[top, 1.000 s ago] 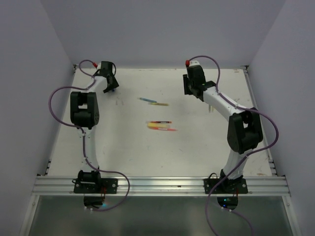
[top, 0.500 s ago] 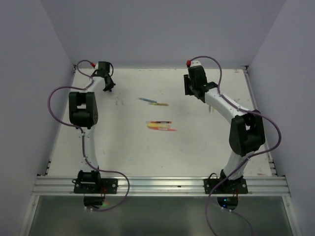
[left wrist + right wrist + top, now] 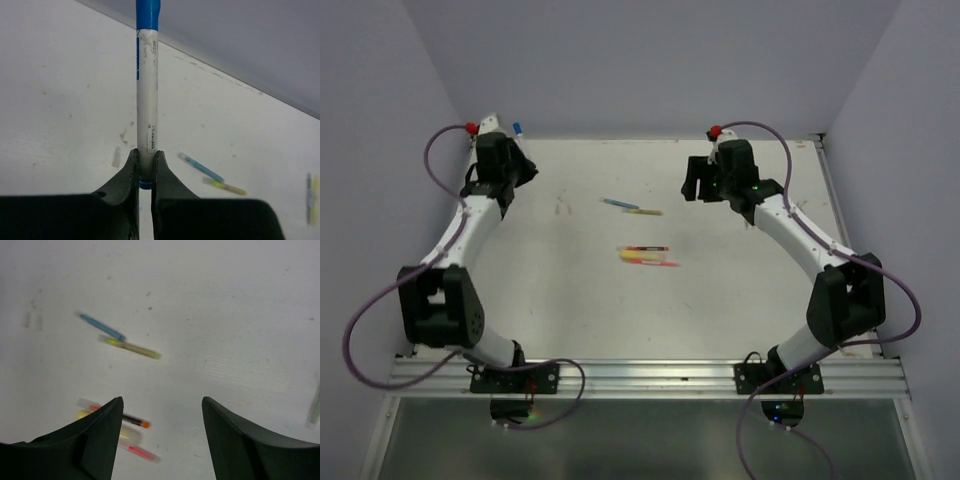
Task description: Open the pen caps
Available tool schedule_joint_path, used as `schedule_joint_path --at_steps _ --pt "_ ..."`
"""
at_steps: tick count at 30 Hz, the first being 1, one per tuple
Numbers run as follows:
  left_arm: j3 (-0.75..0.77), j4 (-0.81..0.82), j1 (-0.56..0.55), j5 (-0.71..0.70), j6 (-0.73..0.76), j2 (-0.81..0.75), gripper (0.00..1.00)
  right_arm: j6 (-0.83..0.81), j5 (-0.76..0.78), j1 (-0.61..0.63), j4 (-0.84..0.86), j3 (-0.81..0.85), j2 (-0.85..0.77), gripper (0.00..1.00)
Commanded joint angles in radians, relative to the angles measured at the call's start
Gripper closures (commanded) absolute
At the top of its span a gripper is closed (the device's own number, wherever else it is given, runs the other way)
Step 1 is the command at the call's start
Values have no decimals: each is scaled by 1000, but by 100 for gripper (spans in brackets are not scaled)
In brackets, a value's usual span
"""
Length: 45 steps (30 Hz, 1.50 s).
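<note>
My left gripper [image 3: 145, 156] is shut on the lower end of a white pen [image 3: 148, 100], which points away from the camera. The blue pen cap [image 3: 148, 12] sits on the pen's far end. From above, the left gripper [image 3: 510, 150] is raised at the back left corner and the blue cap [image 3: 517, 128] pokes out beyond it. The right gripper [image 3: 161, 402] is open and empty above the table, and from above it [image 3: 693, 182] hangs at the back, right of centre. On the table lie a blue pen [image 3: 102, 326] and a yellow-green pen [image 3: 132, 347].
A cluster of red, yellow and pink pens [image 3: 125, 430] lies under the right gripper's left finger, and from above these pens [image 3: 647, 254] sit mid-table. A pale pen [image 3: 315, 407] lies at the right edge. Walls enclose the table [image 3: 740, 290] on three sides.
The left gripper closed on the white pen and lifted it toward the back left corner as the arm swung. The right gripper opened wider and shifted slightly.
</note>
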Motion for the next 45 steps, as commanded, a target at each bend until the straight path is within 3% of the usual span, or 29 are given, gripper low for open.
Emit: schedule_joint_path --at_steps 1,4,6,10,12,26,41,45 --pt "-238 264 4 328 1 -229 100 119 -304 3 83 -69 -44 32" --pt "-446 396 -10 562 -39 -362 100 302 -526 4 277 -176 -65 32" --pt "-587 464 -11 680 -101 -428 100 379 -587 12 468 -271 -88 35" --pt "-805 731 -25 803 -243 -523 100 517 -645 34 676 -368 -120 39" --pt "-868 762 -42 819 -282 -565 100 561 -654 55 798 -410 -119 40" --pt "-988 914 -74 885 -380 -585 100 716 -546 242 1097 -370 96 45" --pt "-967 909 -74 934 -383 -559 100 717 -473 347 1117 -221 257 49" --pt "-968 926 -74 946 -397 -557 100 726 -470 357 1121 -189 291 54"
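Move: The blue cap tops the pen that the left hand already pinches by its lower end; from the right hand that cap is about 42 cm to the left, 9 cm ahead and 8 cm higher. The light-blue pen lies on the table, 22 cm left of the right hand and 7 cm farther out, the yellow pen 15 cm left and 4 cm out, both some 17 cm below. From the left hand, the open right gripper is about 42 cm to the right and 4 cm back, at like height. Back and to the right, the left hand swings the upright pen some 27 cm in towards the right gripper, rolling left side down and turning clockwise, its fingers keeping their pinch. The right hand meets it, sweeping about 25 cm left and 11 cm back while rolling left side up by about 50 degrees; its fingers narrow partway around the pen without shutting, slowing as they near the cap. ##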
